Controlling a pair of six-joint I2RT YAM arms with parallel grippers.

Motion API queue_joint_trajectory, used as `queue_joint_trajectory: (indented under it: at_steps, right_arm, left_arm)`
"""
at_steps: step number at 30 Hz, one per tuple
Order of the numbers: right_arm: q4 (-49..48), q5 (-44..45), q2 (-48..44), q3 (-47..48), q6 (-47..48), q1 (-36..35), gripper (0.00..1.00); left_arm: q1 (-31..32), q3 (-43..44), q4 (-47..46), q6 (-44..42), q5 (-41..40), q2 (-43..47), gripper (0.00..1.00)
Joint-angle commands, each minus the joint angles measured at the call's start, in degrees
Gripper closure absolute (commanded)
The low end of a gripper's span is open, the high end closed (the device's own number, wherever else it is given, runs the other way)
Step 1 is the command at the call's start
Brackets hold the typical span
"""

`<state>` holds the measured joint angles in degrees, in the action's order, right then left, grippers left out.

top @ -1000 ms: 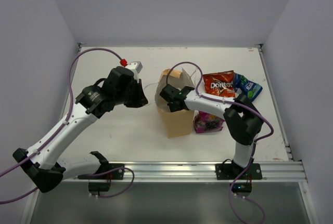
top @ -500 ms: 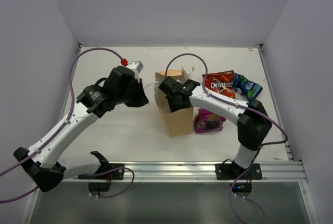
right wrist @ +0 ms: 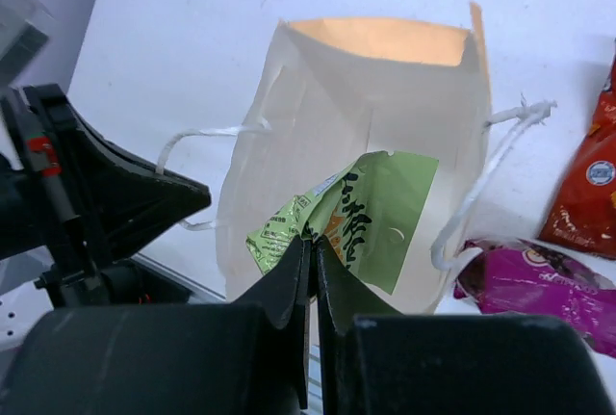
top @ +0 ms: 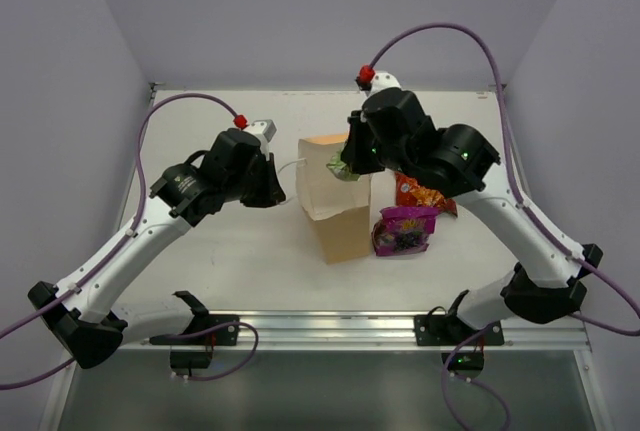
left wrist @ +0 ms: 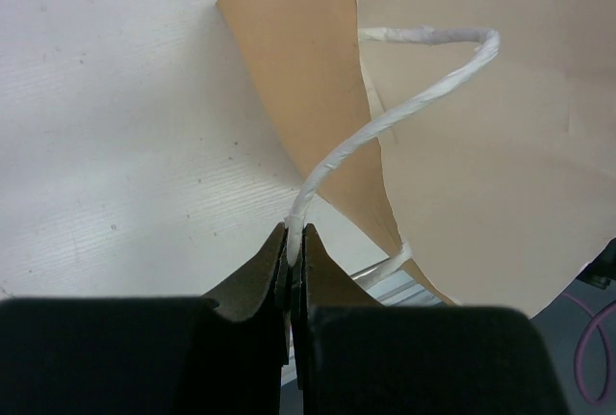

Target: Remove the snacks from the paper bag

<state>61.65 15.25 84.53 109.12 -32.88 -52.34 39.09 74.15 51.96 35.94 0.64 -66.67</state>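
The tan paper bag (top: pixel 338 213) stands upright in the middle of the table, its mouth open (right wrist: pixel 383 41). My left gripper (left wrist: pixel 295 234) is shut on one white cord handle (left wrist: pixel 385 124) at the bag's left side. Above the bag's mouth my right gripper (right wrist: pixel 313 245) is shut on a green snack packet (right wrist: pixel 377 205), which hangs just over the opening (top: pixel 346 169). A purple packet (top: pixel 404 228) lies on the table right of the bag. Behind it the red-orange Doritos bag (top: pixel 420 194) is partly covered by my right arm. The blue snack is hidden.
The bag's other white handle (right wrist: pixel 474 198) hangs loose on its right side. The table's metal front rail (top: pixel 330 327) carries both arm bases. Purple cables (top: pixel 440 31) arc over the arms. Walls close the table at left, right and back.
My right arm has risen out of the bag's mouth, drawing the green packet up with it. The left gripper has kept its hold on the handle.
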Motion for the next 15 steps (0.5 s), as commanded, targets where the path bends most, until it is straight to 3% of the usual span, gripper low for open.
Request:
queue_joint_trajectory:
  at_steps: [1,10,15]
  right_arm:
    - [1.6,5.9,-2.1,5.3,2.6,1.9,1.00]
    - [-2.1,6.3,-11.0,6.3,5.6,16.9,1.00]
    - [-1.9,6.3,-15.1,-3.9,4.1,25.5,1.00]
  left_arm:
    - [0.1,1.3,-0.2,-0.2,0.0,0.5,1.00]
    - [0.2,3.6,1.5,0.0,-0.3,0.2,1.00]
    - [0.1,5.8,2.9,-0.1,-0.1,-0.5,1.00]
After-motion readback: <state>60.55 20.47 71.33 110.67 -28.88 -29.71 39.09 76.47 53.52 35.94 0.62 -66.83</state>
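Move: The right gripper holds the green snack packet above the paper bag, whose middle is about 21 cm straight below. The red Doritos packet on the side it is taken towards lies some 25 cm to its right, 15 cm ahead and 34 cm below. At the same depth, the purple packet is about 17 cm right and level fore-and-aft, the blue packet roughly 39 cm right and 17 cm ahead. From the left gripper, the Doritos packet is about 38 cm right, 17 cm ahead and 24 cm below. Sweep the right gripper about 16 cm to the right and up some 9 cm, easing a little forward, to carry the green packet away from the paper bag towards the Doritos. Keep the fingers shut on the packet while the wrist swings clockwise about 25 degrees and its fingertips tilt up. Leave the left gripper pinching the bag's white handle, nearly still. ##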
